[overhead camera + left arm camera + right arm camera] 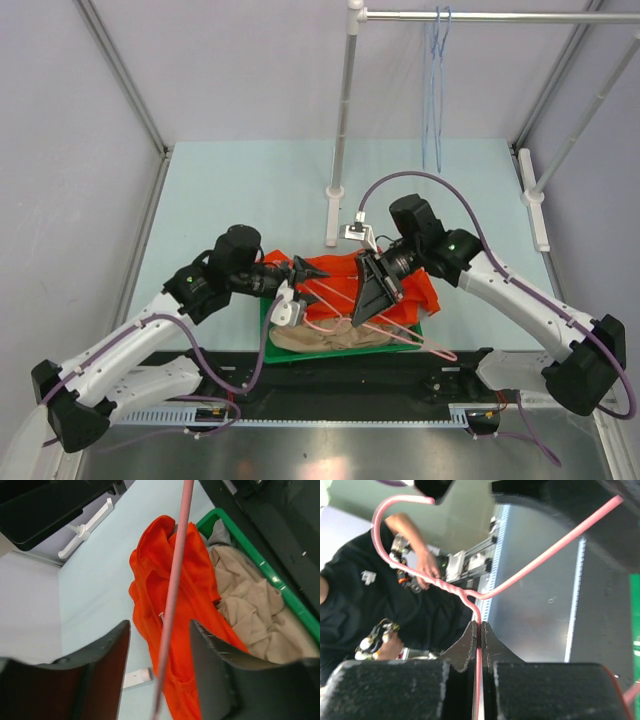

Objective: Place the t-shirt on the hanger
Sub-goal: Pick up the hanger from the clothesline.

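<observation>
The orange t-shirt (424, 291) lies crumpled over the far side of a green bin (264, 318); it also shows in the left wrist view (165, 580). My right gripper (359, 314) is shut on the pink hanger (420, 345) and holds it above the shirt. In the right wrist view its jaws (480, 627) pinch the wire just below the twisted neck of the hanger (470, 596). My left gripper (303, 272) is open. A pink hanger wire (175, 575) runs between its fingers (215, 650) without being pinched.
A beige garment (340, 338) fills the near part of the bin, with a grey one (219, 532) at its corner. Light blue hangers (436, 60) hang on a rail at the back right. The rail's post (340, 130) stands behind the shirt. A person (365, 595) is beyond the table's near edge.
</observation>
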### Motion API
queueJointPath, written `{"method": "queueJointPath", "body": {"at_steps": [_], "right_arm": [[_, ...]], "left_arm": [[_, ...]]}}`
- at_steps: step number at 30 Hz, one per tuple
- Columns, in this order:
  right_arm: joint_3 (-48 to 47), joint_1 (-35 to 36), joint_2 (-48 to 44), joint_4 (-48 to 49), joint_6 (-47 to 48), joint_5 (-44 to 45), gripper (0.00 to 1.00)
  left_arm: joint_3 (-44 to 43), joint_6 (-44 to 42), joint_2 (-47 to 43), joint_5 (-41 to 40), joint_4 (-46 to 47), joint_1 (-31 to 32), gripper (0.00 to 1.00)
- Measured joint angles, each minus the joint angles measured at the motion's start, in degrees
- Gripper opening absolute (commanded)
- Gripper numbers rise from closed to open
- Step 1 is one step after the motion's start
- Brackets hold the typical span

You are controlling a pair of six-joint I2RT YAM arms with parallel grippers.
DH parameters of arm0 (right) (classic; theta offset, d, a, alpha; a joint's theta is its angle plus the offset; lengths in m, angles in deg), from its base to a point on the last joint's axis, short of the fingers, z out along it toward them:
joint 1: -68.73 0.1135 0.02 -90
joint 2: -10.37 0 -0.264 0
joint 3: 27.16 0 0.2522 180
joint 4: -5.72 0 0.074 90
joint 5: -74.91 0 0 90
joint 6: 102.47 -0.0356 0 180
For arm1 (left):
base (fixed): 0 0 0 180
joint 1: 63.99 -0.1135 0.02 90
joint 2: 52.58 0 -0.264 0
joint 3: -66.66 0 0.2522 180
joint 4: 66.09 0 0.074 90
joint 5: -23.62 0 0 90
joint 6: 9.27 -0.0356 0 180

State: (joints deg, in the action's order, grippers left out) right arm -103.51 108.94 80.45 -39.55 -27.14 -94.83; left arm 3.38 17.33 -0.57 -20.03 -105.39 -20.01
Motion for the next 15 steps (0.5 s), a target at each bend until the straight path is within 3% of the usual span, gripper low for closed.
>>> {"method": "queueJointPath", "body": {"at_steps": [1, 2, 4, 5, 6, 7, 8, 9, 12, 15], "right_arm": [[-0.02, 0.44, 0.04, 0.17, -0.31, -0.35, 0.0], [-0.02, 0.66, 0.07, 0.31, -0.74, -0.81, 0.0], [-0.02, 0.5, 0.09, 1.4, -1.77, -1.27, 0.0], [-0.02, 0.26, 0.09, 1.9, -2.21, -1.38, 0.0], [-0.02, -0.04, 0.09, 2.32, -2.49, -1.44, 0.09], [-0.02, -0.46, 0.09, 2.71, -2.73, -1.68, 0.24], [-0.02, -0.92, 0.07, 2.69, -2.99, -1.7, 0.41], [-0.07, -1.68, 0.02, 2.62, -3.04, -1.25, 0.69], [-2.45, -4.81, 0.28, -0.57, -0.9, 1.77, 0.93], [-12.68, -10.88, 1.25, -8.61, 8.35, 7.61, 0.95]], "left_arm": [[0.0, 0.28, 0.35, -0.28, -0.24, 0.11, 0.35], [0.0, 0.52, 0.57, -0.98, -0.44, 0.13, 0.19], [0.0, 1.73, 0.85, -1.97, -0.98, 0.26, 0.03], [0.0, 2.34, 0.98, -2.69, -1.33, 0.28, 0.0], [0.0, 2.93, 1.01, -2.93, -1.79, 0.31, 0.0], [0.0, 3.82, 0.98, -3.19, -2.64, 0.39, 0.0], [0.0, 4.9, 0.94, -3.56, -3.23, 0.5, 0.0], [0.0, 6.1, 0.92, -4.09, -3.63, 0.5, 0.0], [0.0, 10.56, 0.9, -5.66, -4.66, 0.5, 0.0], [0.0, 16.0, 0.81, -5.73, -5.84, 0.48, 0.0]]}}
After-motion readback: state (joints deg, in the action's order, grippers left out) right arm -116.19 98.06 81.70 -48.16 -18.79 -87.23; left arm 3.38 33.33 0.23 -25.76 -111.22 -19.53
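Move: The pink hanger is still pinched in the right fingers, and one of its wires already runs between the left gripper's half-open fingers, about 1 cm to the right of that hand's centre. That same wire spot is roughly 8 cm left, 4 cm ahead and slightly below the right hand. From the left hand, the orange shirt's middle is some 9 cm ahead, 7 cm right and 18 cm down; the green bin's is about 1 cm ahead, 6 cm right and 20 cm down. Shut the left gripper on the hanger wire while easing that hand down about 3 cm and rolling it some 20 degrees, its forward side dipping. Hold the right hand almost still until the left has its grip, then open the right fingers nearly wide, let go, and draw that hand quickly away forward about 7 cm and somewhat up. ##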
